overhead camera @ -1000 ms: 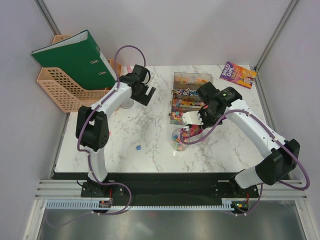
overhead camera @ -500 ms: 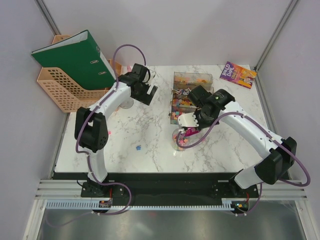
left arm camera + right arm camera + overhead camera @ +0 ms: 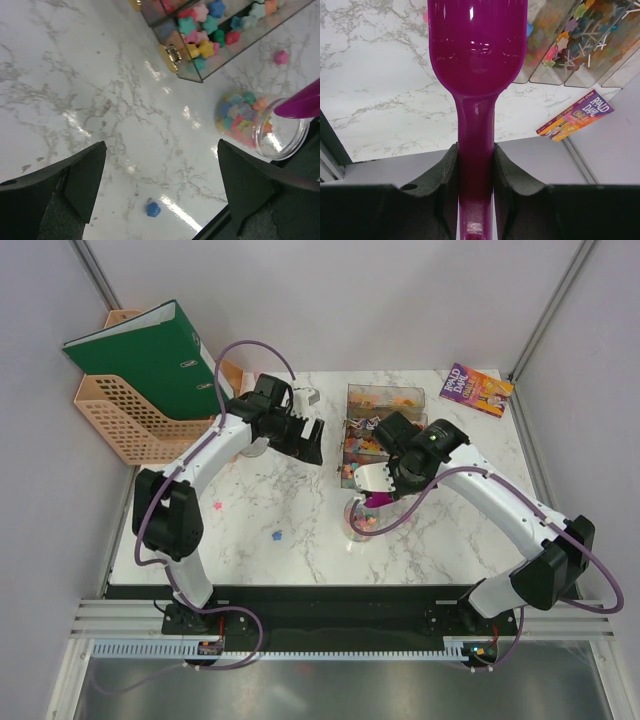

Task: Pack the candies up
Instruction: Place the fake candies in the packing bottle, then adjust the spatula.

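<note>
Colourful candies fill the clear trays [image 3: 380, 400] and part of the small round jar [image 3: 358, 524], which stands upright. In the left wrist view star-shaped candies [image 3: 205, 47] show in the nearest tray [image 3: 186, 70] and in the jar [image 3: 282, 142]. My right gripper [image 3: 392, 472] is shut on the handle of the purple scoop [image 3: 476, 55]. The scoop [image 3: 377, 499] points down at the jar's mouth, and its bowl looks empty in the right wrist view. My left gripper [image 3: 308, 441] hovers open left of the trays, nothing between its fingers [image 3: 85, 175].
One blue candy [image 3: 276, 535] and one pink candy [image 3: 215, 506] lie loose on the marble table [image 3: 250, 540]. Another pink candy [image 3: 281, 57] lies beside the tray. A peach basket holding a green binder [image 3: 150, 355] stands back left. A book [image 3: 476, 389] lies back right.
My left gripper has swung right and forward, towards the trays. My right gripper has shifted slightly left with the scoop, which now tips down at the jar's mouth.
</note>
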`<state>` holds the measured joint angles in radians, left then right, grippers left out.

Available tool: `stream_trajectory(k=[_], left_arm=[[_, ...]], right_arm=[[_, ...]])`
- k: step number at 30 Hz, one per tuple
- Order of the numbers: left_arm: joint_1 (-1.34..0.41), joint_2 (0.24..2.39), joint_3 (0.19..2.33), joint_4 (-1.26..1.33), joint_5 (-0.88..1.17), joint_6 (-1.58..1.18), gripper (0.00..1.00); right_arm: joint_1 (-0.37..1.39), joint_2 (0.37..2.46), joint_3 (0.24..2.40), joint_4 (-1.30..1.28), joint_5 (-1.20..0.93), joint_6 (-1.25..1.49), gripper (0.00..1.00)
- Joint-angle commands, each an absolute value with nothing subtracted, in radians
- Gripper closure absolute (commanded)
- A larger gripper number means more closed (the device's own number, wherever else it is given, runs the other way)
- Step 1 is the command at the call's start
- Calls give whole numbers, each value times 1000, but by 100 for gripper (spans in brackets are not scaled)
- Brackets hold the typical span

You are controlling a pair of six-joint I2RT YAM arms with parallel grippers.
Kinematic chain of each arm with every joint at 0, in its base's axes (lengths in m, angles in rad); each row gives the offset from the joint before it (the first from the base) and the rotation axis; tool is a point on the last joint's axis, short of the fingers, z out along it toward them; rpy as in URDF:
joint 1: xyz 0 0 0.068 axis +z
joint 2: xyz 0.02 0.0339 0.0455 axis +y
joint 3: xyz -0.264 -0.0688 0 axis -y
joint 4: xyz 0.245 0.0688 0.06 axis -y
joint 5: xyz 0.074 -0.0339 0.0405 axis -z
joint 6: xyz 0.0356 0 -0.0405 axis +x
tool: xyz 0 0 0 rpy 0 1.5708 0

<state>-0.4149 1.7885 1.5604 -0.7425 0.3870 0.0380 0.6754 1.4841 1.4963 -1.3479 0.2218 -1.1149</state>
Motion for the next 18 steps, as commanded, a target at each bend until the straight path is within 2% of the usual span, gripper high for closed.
stream_trajectory(k=[1, 5, 6, 12, 16, 17, 18], left_arm=[[-416, 1772, 1517, -683, 647, -63, 2], [-414, 1792, 1505, -640, 831, -101, 16], [-414, 1798, 1508, -632, 886, -103, 23], [-414, 1827, 1500, -600, 974, -149, 25], [-405, 1850, 1503, -577, 1020, -169, 33], [-397, 1855, 1503, -562, 1034, -182, 40], [-397, 1859, 1505, -557, 1043, -186, 41]], right_arm=[[641, 1428, 1551, -1286, 155, -1008, 100], [591, 1414, 1546, -1206, 4, -893, 100], [581, 1410, 1537, -1169, 3, -876, 100], [568, 1387, 1488, -1094, -104, -838, 100], [566, 1390, 1499, -1088, -138, -838, 100], [566, 1394, 1500, -1089, -138, -836, 100], [566, 1394, 1500, -1089, -140, -839, 100]])
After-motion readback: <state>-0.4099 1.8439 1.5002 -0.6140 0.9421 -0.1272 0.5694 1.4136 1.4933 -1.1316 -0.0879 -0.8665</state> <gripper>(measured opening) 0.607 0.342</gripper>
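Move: The scoop bowl that the left hand goes for hangs about 14 cm to its right and 11 cm back, roughly level. From it the bottle is 12 cm right, 14 back, the tray's front row 16 right, 5 back, both well below. The right hand holds the scoop over the bottle, 8 cm left, 6 back; the left gripper waits 20 cm left, 8 ahead; the tray's front row lies 4 left, 3 ahead. Left fingers narrow while sweeping 8 cm right and back to the scoop, which the right hand rolls up leftwards. ##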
